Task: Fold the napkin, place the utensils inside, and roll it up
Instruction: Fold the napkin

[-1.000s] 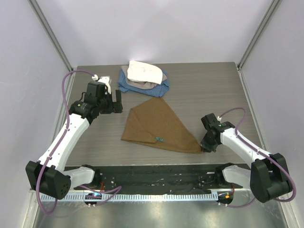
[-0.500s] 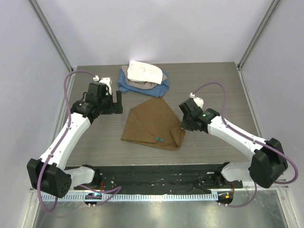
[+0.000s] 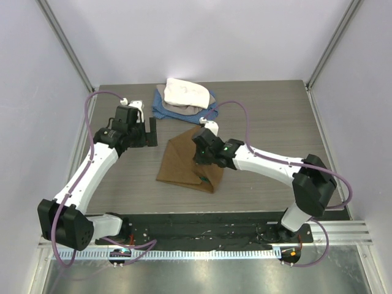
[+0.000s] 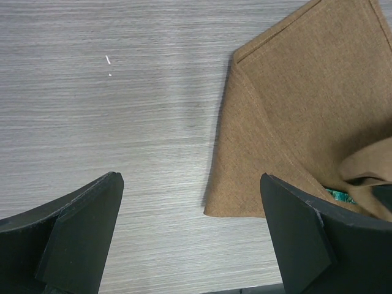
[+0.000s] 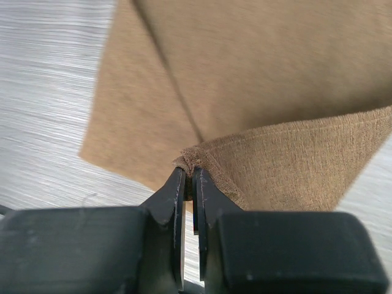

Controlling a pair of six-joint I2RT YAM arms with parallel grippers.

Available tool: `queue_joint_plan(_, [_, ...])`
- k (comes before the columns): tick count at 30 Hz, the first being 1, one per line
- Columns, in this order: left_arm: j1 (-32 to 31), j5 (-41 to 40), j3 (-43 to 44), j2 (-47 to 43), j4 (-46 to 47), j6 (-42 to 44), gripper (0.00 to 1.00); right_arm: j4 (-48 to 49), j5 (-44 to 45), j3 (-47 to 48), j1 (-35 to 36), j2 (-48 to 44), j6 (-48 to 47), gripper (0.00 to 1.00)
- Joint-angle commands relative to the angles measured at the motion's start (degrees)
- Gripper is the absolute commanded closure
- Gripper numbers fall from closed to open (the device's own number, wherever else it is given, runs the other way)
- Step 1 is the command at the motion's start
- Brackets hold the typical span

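Observation:
The tan napkin (image 3: pixel 179 160) lies folded on the table, its left edge clear in the left wrist view (image 4: pixel 294 98). My right gripper (image 3: pixel 199 153) is shut on the napkin's right corner (image 5: pixel 188 166) and holds it lifted over the middle of the cloth, so a flap (image 5: pixel 288 165) drapes back to the right. Of the green tag I see only a bit poking out from under the flap (image 3: pixel 201 178); the rest is hidden. My left gripper (image 3: pixel 152 131) hangs open above bare table (image 4: pixel 191 180), just left of the napkin.
A pile of cloths sits at the back: a white one (image 3: pixel 184 92) on top of a blue one (image 3: pixel 208 114), close behind the napkin's far tip. Walls close in the table on the left, right and back. A black rail (image 3: pixel 202 233) runs along the near edge.
My right arm has swung from the near right of the table to the left, dragging the napkin's right corner up and over the cloth. The left arm has hardly moved.

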Motion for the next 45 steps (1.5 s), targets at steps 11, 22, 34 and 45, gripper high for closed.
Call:
queue_joint_plan(11, [1.0,-1.8,0.0,0.0,1.3,0.9,0.0,11.1,3.8,8.5,4.7,9.6,0.3,0.99])
queue_joint_plan(22, [1.0,-1.5,0.0,0.0,1.3,0.9,0.0,12.0,2.8,11.3,7.4,14.0,-0.3,0.99])
queue_joint_plan(34, [1.1,-1.3,0.0,0.4,1.2,0.8,0.0,13.0,4.0,14.1,8.7,17.8,-1.9,0.99])
queue_joint_plan(45, [1.1,-1.4,-0.1,0.8,1.3,0.7,0.0,13.0,8.4,15.7,11.0,19.1,-2.5,0.99])
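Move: The right gripper already pinches the napkin's lifted right corner, roughly 10 cm above the table. The napkin's left edge, where this corner is being taken, lies about 15 cm to its left and 2 cm ahead, with the near-left corner some 16 cm left and 3 cm back. The green utensil handle shows about 3 cm back and 3 cm right. From the idle left gripper that left edge is about 5 cm right, 2 cm back and 17 cm below. Keep the right fingers shut on the napkin corner and carry it left, about 11 cm, over the napkin towards its left edge, fast at first and then slowing. Sink some 3 to 4 cm along the way and let the hand turn a little, under 10 degrees, counter-clockwise. Don't let go of the corner yet. ##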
